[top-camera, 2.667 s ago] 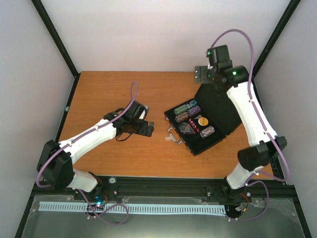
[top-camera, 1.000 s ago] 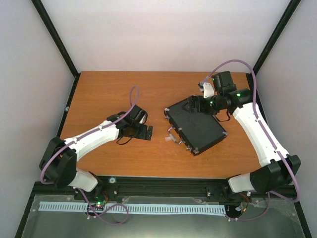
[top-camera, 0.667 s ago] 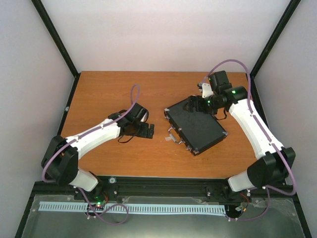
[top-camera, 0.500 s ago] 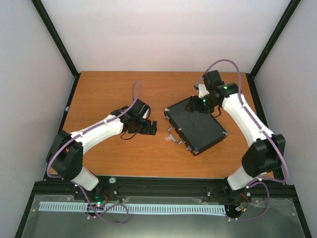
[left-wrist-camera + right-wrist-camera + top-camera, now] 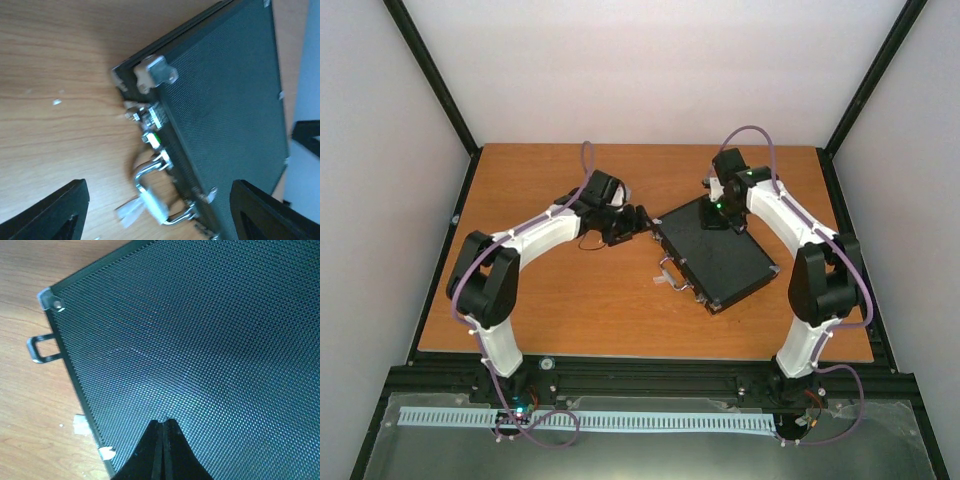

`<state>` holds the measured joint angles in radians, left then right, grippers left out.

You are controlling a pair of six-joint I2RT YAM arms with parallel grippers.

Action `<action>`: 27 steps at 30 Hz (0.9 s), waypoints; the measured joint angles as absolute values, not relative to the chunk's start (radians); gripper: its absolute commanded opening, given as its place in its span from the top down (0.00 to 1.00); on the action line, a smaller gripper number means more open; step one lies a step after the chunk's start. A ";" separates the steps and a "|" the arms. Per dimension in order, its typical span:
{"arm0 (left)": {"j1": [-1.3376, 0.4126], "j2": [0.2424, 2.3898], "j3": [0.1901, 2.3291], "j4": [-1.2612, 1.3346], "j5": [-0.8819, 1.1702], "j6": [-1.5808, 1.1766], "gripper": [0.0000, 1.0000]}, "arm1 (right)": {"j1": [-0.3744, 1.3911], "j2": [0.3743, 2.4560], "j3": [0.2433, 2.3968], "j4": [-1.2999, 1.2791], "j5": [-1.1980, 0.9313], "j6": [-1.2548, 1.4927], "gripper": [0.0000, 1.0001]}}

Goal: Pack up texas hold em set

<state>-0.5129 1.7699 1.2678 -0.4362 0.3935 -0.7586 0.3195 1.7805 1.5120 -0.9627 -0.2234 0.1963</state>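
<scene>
The texas hold em set's black case (image 5: 720,256) lies closed on the table, right of centre, so whatever it holds is hidden. Its silver handle (image 5: 672,274) points toward the near left. My left gripper (image 5: 638,222) is open at the case's far-left corner. In the left wrist view the handle (image 5: 150,195) and latch (image 5: 152,117) lie between its spread fingers (image 5: 55,215), untouched. My right gripper (image 5: 716,214) is shut, with its tips (image 5: 163,423) over the textured lid (image 5: 200,330) near the far edge and nothing between them.
The case rests on an orange wooden table (image 5: 540,300) with a black frame and white walls around it. A small white scrap (image 5: 657,281) lies on the wood beside the handle. Both arms reach inward from the near edge.
The case lid, open at first, is closed now. My right gripper has shut and slid left over the lid. My left arm has swung right and farther out to the case's corner.
</scene>
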 measured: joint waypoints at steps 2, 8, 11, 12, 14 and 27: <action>-0.513 1.802 1.297 -0.414 0.423 -0.788 0.32 | 0.319 1.800 1.506 -0.952 -0.212 0.187 0.97; -0.513 1.847 1.332 -0.392 0.461 -0.850 0.99 | 0.319 1.842 1.504 -0.938 -0.183 0.164 0.97; -0.513 1.850 1.327 -0.376 0.471 -0.878 0.99 | 0.315 1.849 1.504 -0.932 -0.178 0.156 0.97; -0.513 1.851 1.321 -0.360 0.478 -0.890 0.99 | 0.315 1.851 1.504 -0.929 -0.176 0.154 0.97; -0.513 1.855 1.310 -0.328 0.495 -0.923 0.99 | 0.314 1.856 1.504 -0.925 -0.175 0.150 0.97; -0.513 1.903 1.283 -0.258 0.522 -1.016 0.99 | 0.303 1.914 1.496 -0.918 -0.178 0.135 0.97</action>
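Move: The open left hand hovers just outside the closed case's latched side. The far latch there is about 5 cm to its right, level fore and aft, and 7 cm below. The handle lies some 7 cm right, 8 cm back and 8 cm below, and the case's far-left corner about 4 cm right, 4 cm ahead and 6 cm below. From the shut right hand, the lid's middle is about 5 cm back, 2 cm right and 6 cm down. The right hand brings its already shut fingertips down onto the top of the lid, sinking about 5.5 cm nearly straight down. The left hand goes some 3 cm right and slightly forward towards the far latch while its fingers shut completely, then sinks about 2 cm as the wrist turns some 15 degrees; its closed tips come close to the lid's edge, and contact there can't be seen. ##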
